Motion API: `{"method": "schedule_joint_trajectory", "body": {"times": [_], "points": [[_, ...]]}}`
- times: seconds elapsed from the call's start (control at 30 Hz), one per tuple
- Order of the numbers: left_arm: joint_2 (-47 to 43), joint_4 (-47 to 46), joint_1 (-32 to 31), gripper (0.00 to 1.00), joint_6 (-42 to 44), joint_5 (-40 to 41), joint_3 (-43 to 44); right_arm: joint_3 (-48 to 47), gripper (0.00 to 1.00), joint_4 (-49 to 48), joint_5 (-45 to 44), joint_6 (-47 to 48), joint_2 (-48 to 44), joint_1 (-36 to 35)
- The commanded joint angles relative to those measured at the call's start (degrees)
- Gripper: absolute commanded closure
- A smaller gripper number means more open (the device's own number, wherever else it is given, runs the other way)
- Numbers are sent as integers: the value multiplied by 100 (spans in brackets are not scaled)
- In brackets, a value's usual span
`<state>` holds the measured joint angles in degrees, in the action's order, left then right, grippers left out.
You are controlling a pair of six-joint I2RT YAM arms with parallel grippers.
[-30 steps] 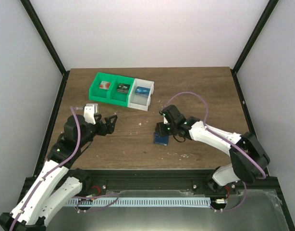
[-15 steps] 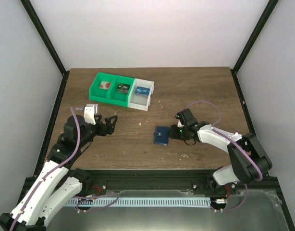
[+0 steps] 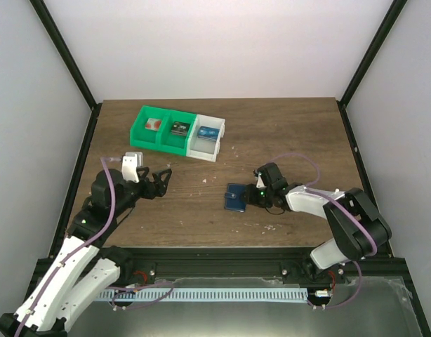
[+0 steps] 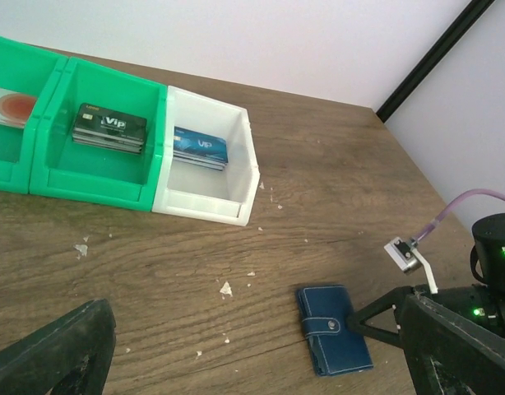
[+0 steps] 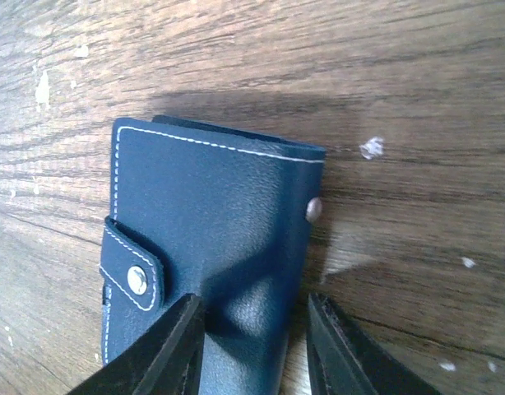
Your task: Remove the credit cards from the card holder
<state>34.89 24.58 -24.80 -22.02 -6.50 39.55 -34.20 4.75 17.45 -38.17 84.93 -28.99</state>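
Observation:
The card holder lies closed on the table, a blue wallet with its snap strap fastened. My right gripper is low at its right edge. In the right wrist view the right gripper is open, with one finger over the blue leather and the other beside the edge on the wood. Credit cards lie in the tray: red-and-white, a stack of dark ones and a stack of blue ones. My left gripper hangs wide open and empty, well left of the holder.
The green-and-white three-compartment tray stands at the back left of the wooden table. Small white crumbs dot the wood between tray and holder. Black frame posts run along both sides.
My right gripper has come down from above the card holder to its right edge, and its jaws have narrowed. The holder now lies flat. The left arm has hardly moved.

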Motion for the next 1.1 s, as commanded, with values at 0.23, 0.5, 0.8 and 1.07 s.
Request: {"method": "schedule_joint_trajectory", "body": {"times": [0.23,0.5,0.8,1.07], "points": [[233,-185,-25,9,100,-333,-75,238,83,-462,226,35,63,25],[1159,310,-74,14,-365,-563,155,-75,99,-176,911,-9,-209,26],[2065,-127,-233,24,-771,-1610,18,-96,99,-619,1805,-812,-805,-132],[2595,-691,-944,30,-1363,-1697,-27,-215,100,-1151,2009,-1268,-422,-703]]}}
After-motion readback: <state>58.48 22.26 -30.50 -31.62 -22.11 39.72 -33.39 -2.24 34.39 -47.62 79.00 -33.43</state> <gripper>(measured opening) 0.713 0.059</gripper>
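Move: The card holder lies flat with its middle roughly 4 cm to the right hand's left, 1 cm ahead and 1 cm below; the half-open fingers straddle its right-hand edge. From that hand the white bin is about 22 cm ahead and 15 cm left, the green tray some 25 cm ahead and 30 cm left. From the left hand the card holder lies about 21 cm to the right, 2 cm ahead and some 23 cm below. The card holder's right-hand edge is pinched as the right fingers shut on it; the right hand then lifts it about 6 cm and carries it as far left, drawing back slightly and rolling its left side up some 20 degrees. The left hand sinks about 10 cm and swings 8 cm right towards the holder, tipping down, its fingers narrowing but still well open. ##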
